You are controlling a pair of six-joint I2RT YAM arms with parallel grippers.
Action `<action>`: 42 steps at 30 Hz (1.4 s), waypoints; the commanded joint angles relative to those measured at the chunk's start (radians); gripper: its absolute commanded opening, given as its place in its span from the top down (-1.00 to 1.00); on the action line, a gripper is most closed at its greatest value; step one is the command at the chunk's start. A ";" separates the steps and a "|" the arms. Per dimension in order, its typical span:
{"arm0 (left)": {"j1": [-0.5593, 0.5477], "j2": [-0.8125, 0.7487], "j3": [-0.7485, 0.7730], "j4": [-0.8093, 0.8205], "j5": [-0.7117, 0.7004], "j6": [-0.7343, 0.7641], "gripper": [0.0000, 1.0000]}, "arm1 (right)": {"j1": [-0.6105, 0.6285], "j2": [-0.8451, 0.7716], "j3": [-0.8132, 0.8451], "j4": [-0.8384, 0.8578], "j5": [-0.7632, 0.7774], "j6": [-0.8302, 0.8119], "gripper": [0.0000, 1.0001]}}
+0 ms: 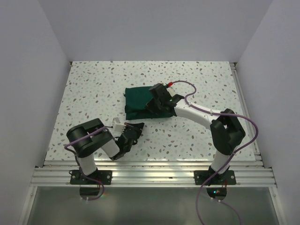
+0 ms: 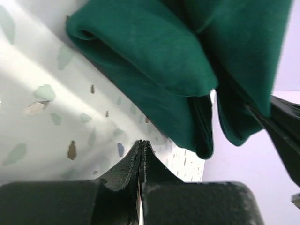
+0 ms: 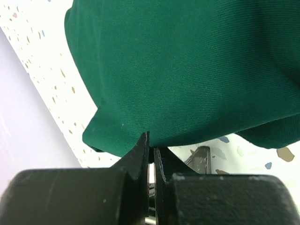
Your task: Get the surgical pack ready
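Note:
The surgical pack shows as a folded dark green cloth bundle on the speckled table, a little behind the middle. My right gripper reaches over its right part, and in the right wrist view its jaws are shut on an edge of the green cloth, which hangs lifted. My left gripper rests low in front of the bundle, apart from it. The left wrist view has the left gripper shut with nothing between its fingers. Raised cloth folds hang beyond it.
White walls close the table in on the left, back and right. An aluminium rail runs along the near edge and another along the right side. A purple cable loops along the right arm.

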 commanded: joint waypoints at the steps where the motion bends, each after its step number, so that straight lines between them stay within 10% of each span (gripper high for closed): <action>1: -0.002 0.069 0.018 0.127 -0.068 -0.051 1.00 | 0.006 -0.006 0.041 -0.008 -0.029 0.002 1.00; 42: 0.102 0.453 0.320 0.323 -0.158 -0.008 1.00 | 0.023 -0.095 -0.152 -0.014 -0.008 0.032 1.00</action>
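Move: The held flap of green cloth, pinched in the right gripper, is about 7 cm ahead of the left gripper's shut fingertips, 3 cm to their right and some 6 cm above. The wrapped pack's middle is about 12 cm ahead of the left fingertips, 3 cm right and 2 cm below; its near-left corner is 3 cm ahead, 8 cm left and 3 cm lower. For the right hand, the held flap is at its fingertips, level and centred. Dip the left gripper about 2 cm, fingers kept shut, then slide it in under the lifted flap, some 7 cm forward and 4 cm to the right, rolling it about 10 degrees, left side down. Keep the flap pinched in the right gripper; midway through, lower it between 2 and 3 cm, easing slightly back and right, then lift it nearly 1 cm. ##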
